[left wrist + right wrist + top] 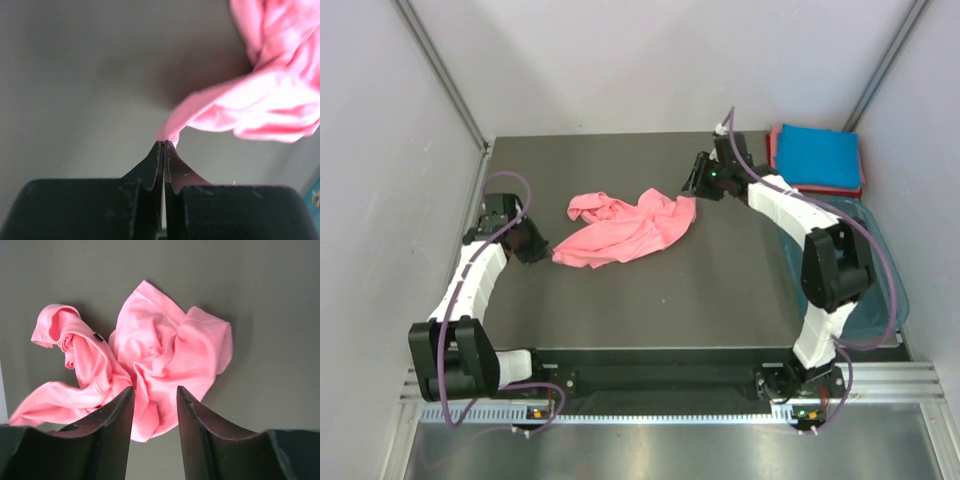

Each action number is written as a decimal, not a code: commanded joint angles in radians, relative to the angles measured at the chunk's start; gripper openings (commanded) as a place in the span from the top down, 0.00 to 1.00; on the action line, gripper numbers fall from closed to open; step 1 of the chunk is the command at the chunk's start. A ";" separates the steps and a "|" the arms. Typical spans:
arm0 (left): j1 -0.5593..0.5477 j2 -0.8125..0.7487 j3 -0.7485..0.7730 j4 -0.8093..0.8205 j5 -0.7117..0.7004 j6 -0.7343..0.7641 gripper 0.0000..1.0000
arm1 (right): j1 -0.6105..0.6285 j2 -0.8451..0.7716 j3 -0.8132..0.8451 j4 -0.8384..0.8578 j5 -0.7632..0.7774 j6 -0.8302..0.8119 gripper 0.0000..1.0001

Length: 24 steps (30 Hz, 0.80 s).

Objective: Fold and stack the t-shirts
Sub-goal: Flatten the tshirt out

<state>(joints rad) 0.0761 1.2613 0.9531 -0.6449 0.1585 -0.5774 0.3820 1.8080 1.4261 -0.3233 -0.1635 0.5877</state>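
A salmon-pink t-shirt (625, 230) lies crumpled in the middle of the dark table. My left gripper (535, 245) sits at the shirt's left corner. In the left wrist view its jaws (164, 143) are pressed together with a pinch of pink cloth (270, 100) at the tips. My right gripper (695, 187) hovers at the shirt's right edge, open. Through the right wrist view the bunched shirt (165, 345) shows below and between the spread fingers (155, 391). A folded bright blue t-shirt (817, 155) rests on a reddish-pink one (825, 190) at the back right.
A translucent teal tub (880, 265) stands along the table's right side, partly behind the right arm. Grey walls close in on the left, back and right. The table's front edge (650, 350) runs just ahead of the arm bases.
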 commanded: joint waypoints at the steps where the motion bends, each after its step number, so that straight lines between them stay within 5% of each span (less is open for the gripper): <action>1: -0.004 -0.011 -0.060 0.065 0.118 -0.001 1.00 | 0.055 0.091 0.144 -0.146 0.094 0.027 0.60; 6: -0.002 -0.013 -0.080 0.083 0.121 0.011 1.00 | 0.087 0.183 0.200 -0.204 0.136 0.081 0.60; 12: 0.001 -0.014 -0.060 0.068 0.087 0.039 1.00 | 0.067 0.140 0.060 -0.109 0.225 0.121 0.60; 24: 0.001 -0.014 -0.071 0.103 0.073 0.021 1.00 | 0.037 0.200 -0.009 0.090 0.110 0.173 0.64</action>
<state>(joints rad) 0.0715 1.2613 0.8673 -0.6113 0.2379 -0.5510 0.4267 1.9911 1.4277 -0.3649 -0.0128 0.7341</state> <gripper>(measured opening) 0.011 0.374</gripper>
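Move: The right hand, open, is above the right end of the pink t-shirt, whose edge lies about 13 cm below it, some 3 cm ahead and 2 cm left. The shirt's rolled-up far-left part is about 20 cm left and 5 cm ahead; the folded stack is some 28 cm right and 20 cm ahead. The left hand already grips the near-left corner; from that hand the right end lies about 17 cm ahead, 28 cm right and 11 cm below. Still pinching the shirt's near-left corner, the left hand quickly settles about 2.5 cm down and 2 cm back and right, then holds there. The right hand, fingers staying open, first swings some 3 cm left, then sinks back and right to the shirt's right end, roughly 10 cm down, finally easing forward-left a little; its fingers tip about 10–15 degrees further down. ##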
